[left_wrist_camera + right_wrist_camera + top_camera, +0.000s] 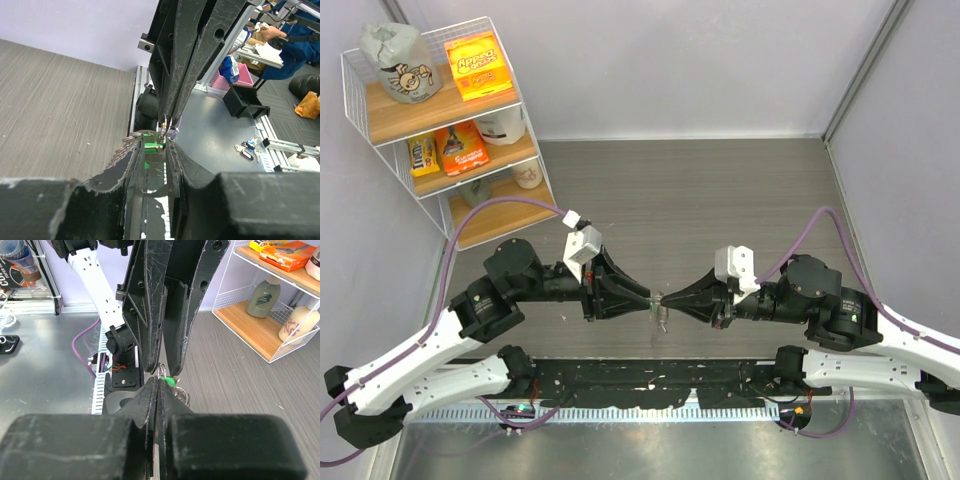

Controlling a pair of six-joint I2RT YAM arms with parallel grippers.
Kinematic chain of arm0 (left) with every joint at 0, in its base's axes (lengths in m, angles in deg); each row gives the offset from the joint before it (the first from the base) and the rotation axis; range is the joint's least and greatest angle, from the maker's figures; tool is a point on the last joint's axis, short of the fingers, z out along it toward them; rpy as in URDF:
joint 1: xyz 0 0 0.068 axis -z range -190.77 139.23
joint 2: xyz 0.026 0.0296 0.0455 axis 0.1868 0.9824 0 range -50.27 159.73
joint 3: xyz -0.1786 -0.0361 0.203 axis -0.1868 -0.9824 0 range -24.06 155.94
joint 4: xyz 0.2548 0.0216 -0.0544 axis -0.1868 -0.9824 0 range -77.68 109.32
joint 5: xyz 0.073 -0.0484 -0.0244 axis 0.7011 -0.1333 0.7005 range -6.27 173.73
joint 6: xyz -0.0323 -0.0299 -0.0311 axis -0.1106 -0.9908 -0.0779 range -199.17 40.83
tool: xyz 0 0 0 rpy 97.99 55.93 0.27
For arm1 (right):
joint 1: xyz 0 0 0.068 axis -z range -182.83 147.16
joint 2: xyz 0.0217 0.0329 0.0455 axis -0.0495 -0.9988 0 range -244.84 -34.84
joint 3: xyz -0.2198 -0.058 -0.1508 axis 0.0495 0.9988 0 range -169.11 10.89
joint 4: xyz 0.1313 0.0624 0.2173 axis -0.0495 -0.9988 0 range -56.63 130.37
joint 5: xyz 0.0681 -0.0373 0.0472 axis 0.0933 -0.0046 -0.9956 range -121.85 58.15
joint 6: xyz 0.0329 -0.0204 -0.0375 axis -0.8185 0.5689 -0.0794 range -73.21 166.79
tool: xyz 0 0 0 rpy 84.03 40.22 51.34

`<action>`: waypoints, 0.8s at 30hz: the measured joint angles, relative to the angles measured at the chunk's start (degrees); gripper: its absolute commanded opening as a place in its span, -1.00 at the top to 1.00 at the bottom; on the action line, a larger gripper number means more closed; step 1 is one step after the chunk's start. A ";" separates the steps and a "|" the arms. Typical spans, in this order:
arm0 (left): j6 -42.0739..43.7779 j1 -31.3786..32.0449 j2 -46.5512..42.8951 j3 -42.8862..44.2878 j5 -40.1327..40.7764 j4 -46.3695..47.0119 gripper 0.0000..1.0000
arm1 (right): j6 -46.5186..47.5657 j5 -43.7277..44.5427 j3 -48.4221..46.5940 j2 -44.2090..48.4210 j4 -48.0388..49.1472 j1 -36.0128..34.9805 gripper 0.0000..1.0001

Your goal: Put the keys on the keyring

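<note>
My two grippers meet tip to tip above the middle of the table. The right gripper [664,298] [159,381] is shut on the keyring [161,371], a thin silvery wire that rises from its tips. More silvery loops [183,396] hang beside them. The left gripper [651,298] [152,145] has its jaws a little apart. The green-headed key [150,146] [172,381] lies between its tips, and silvery key blades [124,145] stick out past its left finger. Whether the pads press on the key is not visible. A small bunch [663,318] dangles under the tips.
A white wire shelf [380,150] [270,335] with boxes, bottles and a bag stands at the back left. A metal bench [650,455] lies beyond the near table edge, with another small bunch of keys [246,149] on it.
</note>
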 measured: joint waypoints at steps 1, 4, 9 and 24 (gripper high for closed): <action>-0.07 -0.02 0.00 0.00 -0.13 0.28 0.44 | -0.11 0.15 0.00 0.00 0.31 0.00 0.90; -0.13 0.00 0.13 0.00 -0.37 0.90 0.45 | -0.35 0.33 0.00 0.00 0.59 0.00 0.90; -0.24 -0.02 0.66 0.00 -0.55 1.07 0.63 | -0.66 0.81 0.00 0.00 0.96 0.00 0.90; -0.24 -0.02 0.74 0.00 -1.09 2.21 0.98 | -2.62 1.57 5.64 2.47 11.17 0.00 0.89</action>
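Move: The keyring is already in the right fingertips, its bare metal end some 2 cm to the right of the left hand and about 1 cm back, at nearly the same height. The green tag sits just below, about 1 cm to the left hand's right and 1 cm under it. The keys hang about 1 cm back, 1 cm to its right and 4 cm below the left hand. Staying almost in place just left of the right fingertips, the left hand closes its part-open fingers fully and pinches the metal loops that stick out of the right grip. The right hand keeps its hold and eases up roughly 1.5 cm, its fingertips tilting up by some 10 degrees. ##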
